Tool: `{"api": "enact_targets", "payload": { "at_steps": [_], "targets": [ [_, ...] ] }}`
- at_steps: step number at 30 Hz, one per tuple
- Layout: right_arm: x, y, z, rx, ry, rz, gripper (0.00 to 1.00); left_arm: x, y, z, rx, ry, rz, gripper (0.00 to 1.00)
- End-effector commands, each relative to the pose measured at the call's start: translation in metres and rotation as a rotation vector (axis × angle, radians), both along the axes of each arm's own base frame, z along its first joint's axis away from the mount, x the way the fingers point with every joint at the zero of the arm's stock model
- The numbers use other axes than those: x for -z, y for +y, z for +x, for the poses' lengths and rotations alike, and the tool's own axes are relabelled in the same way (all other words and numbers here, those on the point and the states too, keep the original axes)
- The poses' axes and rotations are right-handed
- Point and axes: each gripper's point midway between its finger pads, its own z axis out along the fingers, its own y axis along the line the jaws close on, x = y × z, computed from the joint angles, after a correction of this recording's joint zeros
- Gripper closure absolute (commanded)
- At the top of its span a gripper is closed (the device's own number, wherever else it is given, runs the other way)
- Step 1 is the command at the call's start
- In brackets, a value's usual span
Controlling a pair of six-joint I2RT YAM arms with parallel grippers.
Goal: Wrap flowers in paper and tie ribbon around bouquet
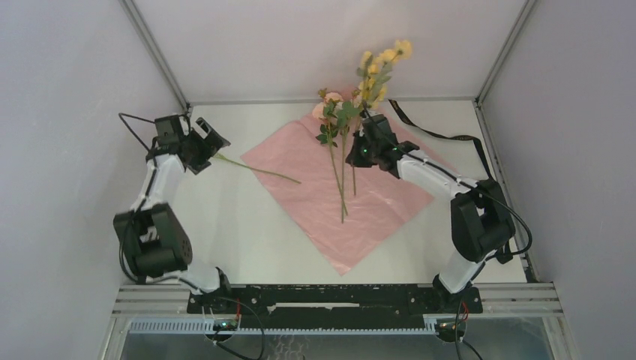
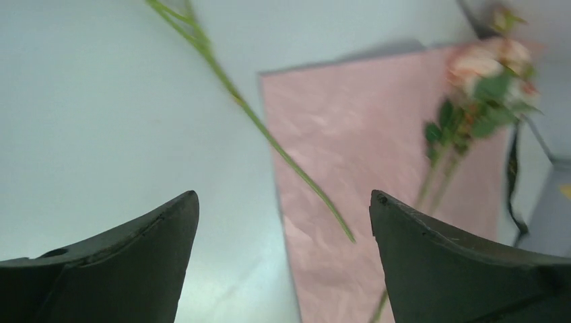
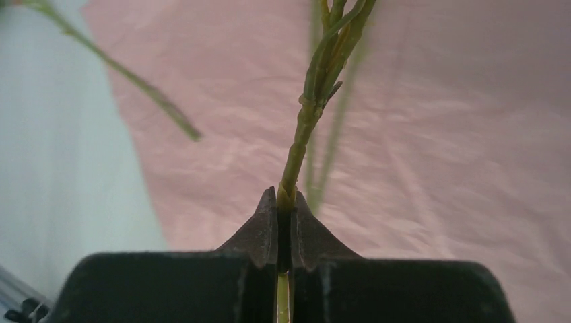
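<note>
The pink paper (image 1: 360, 206) lies flat as a diamond in the middle of the table. Pink flowers (image 1: 330, 112) rest on its far corner, their stems (image 1: 342, 191) running down the sheet. My right gripper (image 1: 365, 144) is shut on the stem (image 3: 306, 128) of the yellow flowers (image 1: 382, 67) and holds them upright above the paper (image 3: 438, 168). My left gripper (image 1: 201, 144) stands open at the far left with nothing between its fingers (image 2: 135, 249). A loose green stem (image 1: 259, 170) runs from beside it onto the paper's left corner (image 2: 363, 134). The dark ribbon (image 1: 442, 135) lies at the back right.
The metal frame posts (image 1: 154, 52) and grey walls close in the table at the back and sides. The ribbon (image 2: 513, 168) trails past the paper's far edge near the pink flowers (image 2: 485, 64). The loose stem (image 3: 135, 87) crosses the paper's edge to the left of my right gripper (image 3: 285, 198).
</note>
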Motion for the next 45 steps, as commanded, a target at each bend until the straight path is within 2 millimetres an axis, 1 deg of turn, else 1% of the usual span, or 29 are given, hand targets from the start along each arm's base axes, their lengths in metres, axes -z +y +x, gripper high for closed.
{"api": "enact_targets", "payload": {
  "at_steps": [1, 4, 5, 8, 10, 13, 15, 16, 20, 25, 27, 28, 30, 32, 33, 34, 37, 39, 42, 45],
  "targets": [
    [-0.003, -0.045, 0.002, 0.035, -0.005, -0.112, 0.99, 0.027, 0.057, 0.031, -0.182, 0.14, 0.088, 0.0],
    [0.011, -0.057, 0.011, 0.037, 0.012, -0.137, 0.8, 0.051, 0.072, 0.052, -0.211, 0.217, 0.104, 0.0],
    [0.019, -0.058, 0.013, 0.021, 0.043, -0.116, 0.73, 0.058, 0.076, 0.064, -0.207, 0.231, 0.11, 0.0],
    [0.031, -0.068, 0.013, 0.028, 0.104, -0.096, 0.57, 0.071, 0.09, 0.08, -0.212, 0.289, 0.151, 0.0],
    [0.037, -0.072, 0.01, 0.03, 0.126, -0.109, 0.49, 0.082, 0.099, 0.087, -0.228, 0.326, 0.182, 0.0],
    [0.038, -0.071, 0.003, 0.004, 0.146, -0.111, 0.47, 0.093, 0.11, 0.1, -0.251, 0.355, 0.209, 0.0],
    [0.036, -0.07, -0.001, -0.007, 0.154, -0.11, 0.47, 0.094, 0.113, 0.112, -0.257, 0.353, 0.206, 0.01],
    [0.036, -0.07, -0.004, -0.012, 0.158, -0.113, 0.47, 0.101, 0.114, 0.115, -0.258, 0.37, 0.203, 0.02],
    [0.031, -0.073, -0.009, -0.017, 0.159, -0.126, 0.47, 0.114, 0.121, 0.123, -0.272, 0.399, 0.218, 0.07],
    [0.024, -0.078, -0.014, -0.013, 0.155, -0.143, 0.47, 0.135, 0.124, 0.128, -0.268, 0.439, 0.199, 0.18],
    [0.022, -0.083, -0.014, 0.004, 0.149, -0.163, 0.46, 0.146, 0.123, 0.13, -0.26, 0.45, 0.18, 0.27],
    [0.021, -0.087, -0.014, 0.014, 0.145, -0.176, 0.46, 0.151, 0.121, 0.131, -0.251, 0.456, 0.165, 0.34],
    [0.018, -0.09, -0.015, 0.022, 0.143, -0.182, 0.46, 0.153, 0.12, 0.131, -0.243, 0.454, 0.145, 0.6],
    [0.012, -0.092, -0.017, 0.026, 0.132, -0.183, 0.46, 0.154, 0.119, 0.128, -0.246, 0.46, 0.103, 0.87],
    [0.009, -0.092, -0.017, 0.025, 0.126, -0.182, 0.46, 0.155, 0.12, 0.125, -0.249, 0.463, 0.087, 0.97],
    [0.005, -0.093, -0.018, 0.026, 0.118, -0.18, 0.46, 0.154, 0.121, 0.123, -0.251, 0.464, 0.072, 1.0],
    [-0.004, -0.095, -0.02, 0.026, 0.096, -0.181, 0.46, 0.143, 0.128, 0.109, -0.266, 0.458, 0.03, 1.0],
    [-0.009, -0.096, -0.023, 0.025, 0.086, -0.186, 0.46, 0.131, 0.13, 0.097, -0.266, 0.431, 0.013, 1.0],
    [-0.017, -0.094, -0.028, 0.012, 0.069, -0.187, 0.45, 0.099, 0.124, 0.087, -0.225, 0.337, 0.03, 1.0],
    [-0.025, -0.084, -0.035, -0.022, 0.046, -0.184, 0.46, 0.072, 0.11, 0.071, -0.169, 0.271, 0.032, 1.0]
  ]
}}
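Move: The left hand, empty and open, is going for the upper stems of the pink flowers, about 13 cm ahead, 12 cm to its left and 15 cm below. Their stem tail ends some 2 cm ahead and 25 cm to its right; the paper's left corner is about 10 cm ahead, 6 cm right. The right hand grips the yellow bundle; its bed on the paper centres about 8 cm ahead, 4 cm right and 11 cm below, with the laid flowers 13 cm ahead, 5 cm left. The left fingers close on the pink flowers' stems just below the heads, after a sweep of about 13 cm forward, 12 cm left and 15 cm down with the wrist tipping further down, then drag them some 5 cm back at table height. The right hand lets go of the yellow stems while moving right and down, drifts back a little and rises about 5 cm, roughly 10 cm right of its start, fingers half open. ##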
